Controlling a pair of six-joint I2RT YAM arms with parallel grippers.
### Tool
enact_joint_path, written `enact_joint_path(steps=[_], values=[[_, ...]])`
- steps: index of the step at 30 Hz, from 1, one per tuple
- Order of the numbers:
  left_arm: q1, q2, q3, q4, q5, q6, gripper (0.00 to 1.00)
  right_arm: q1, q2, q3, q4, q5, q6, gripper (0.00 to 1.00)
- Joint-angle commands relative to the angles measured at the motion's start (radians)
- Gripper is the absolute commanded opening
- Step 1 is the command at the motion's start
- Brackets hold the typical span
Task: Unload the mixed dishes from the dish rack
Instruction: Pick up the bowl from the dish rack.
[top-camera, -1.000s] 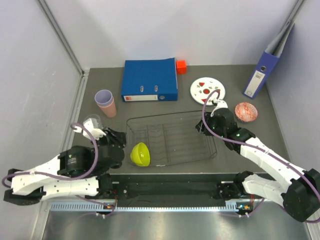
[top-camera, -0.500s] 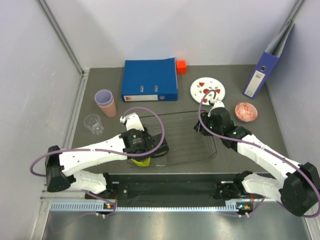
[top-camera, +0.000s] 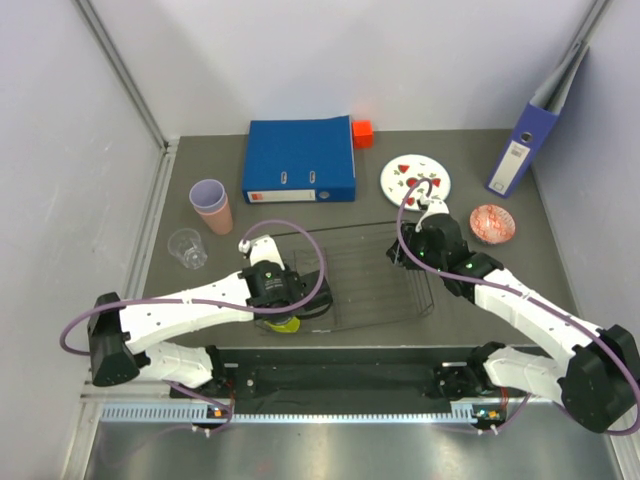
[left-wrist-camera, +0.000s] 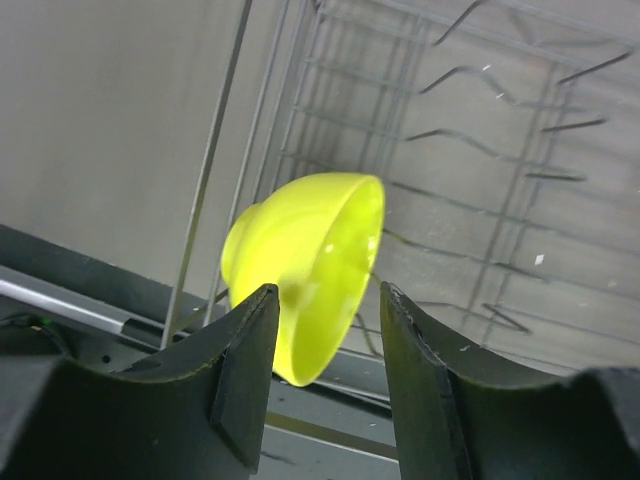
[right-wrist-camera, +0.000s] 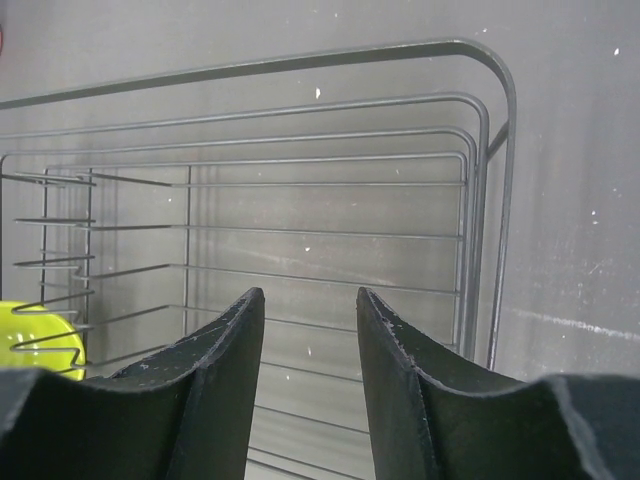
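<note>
The lime-yellow bowl (left-wrist-camera: 310, 250) stands on its side in the front left corner of the dish rack (top-camera: 350, 272). My left gripper (left-wrist-camera: 325, 300) is open, and the bowl's lower rim sits between its fingers; from above, only a sliver of the bowl (top-camera: 284, 323) shows under that gripper (top-camera: 292, 308). My right gripper (top-camera: 402, 256) is open and empty over the rack's right end (right-wrist-camera: 480, 200). The plate (top-camera: 416, 178), the patterned bowl (top-camera: 492, 223), the stacked lilac and pink cups (top-camera: 212, 205) and the clear tumbler (top-camera: 186, 247) stand on the table outside the rack.
A blue binder (top-camera: 300, 160) lies flat behind the rack with a small orange-red cube (top-camera: 362, 131) at its right corner. A second binder (top-camera: 530, 135) leans upright at the far right. Grey walls close in the left and back.
My left arm has come down over the rack's front left corner, its open fingers now around the lime bowl. The right gripper has barely shifted.
</note>
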Motion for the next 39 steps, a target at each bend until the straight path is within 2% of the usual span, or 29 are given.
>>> enact_joint_path(steps=[1, 3, 5, 15, 18, 19, 22, 26, 39], values=[[0.001, -0.027, -0.037, -0.182, 0.025, 0.038, 0.45, 0.015, 0.000, 0.008, 0.054, -0.010, -0.010, 0.42], [0.001, -0.028, -0.052, -0.182, 0.031, 0.048, 0.37, 0.015, 0.003, 0.007, 0.056, -0.013, -0.007, 0.42], [0.001, -0.025, -0.063, -0.177, 0.034, 0.065, 0.34, 0.015, 0.004, 0.003, 0.057, -0.013, -0.005, 0.42], [0.001, -0.022, -0.100, -0.161, 0.036, 0.065, 0.38, 0.015, 0.017, -0.001, 0.060, -0.021, -0.001, 0.42], [0.003, -0.007, -0.107, -0.150, 0.039, 0.065, 0.32, 0.016, 0.020, -0.007, 0.063, -0.022, -0.002, 0.42], [0.001, -0.004, -0.107, -0.147, 0.039, 0.068, 0.24, 0.016, 0.020, -0.007, 0.063, -0.022, -0.002, 0.42], [0.001, 0.010, -0.104, -0.142, 0.034, 0.076, 0.11, 0.016, 0.020, -0.013, 0.065, -0.022, -0.004, 0.42], [0.001, 0.016, -0.088, -0.144, 0.030, 0.087, 0.02, 0.016, 0.020, -0.017, 0.063, -0.022, -0.004, 0.42], [-0.017, 0.079, -0.015, -0.164, -0.002, 0.104, 0.00, 0.016, 0.020, -0.021, 0.068, -0.025, -0.010, 0.42]])
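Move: The green bowl stands on edge at the dish rack's left end, its middle roughly 2 cm ahead of the left hand, 2 cm to its left and 6 cm below, already showing between the open fingers. From that hand, the rack's middle is about 6 cm ahead and 8 cm right; the clear glass stands some 12 cm ahead and 25 cm left. From the idle right hand, the bowl lies about 10 cm back and 23 cm left. The left hand sinks about 3 cm and shifts 3 cm left, closing its fingers to pinch the bowl's near rim. ##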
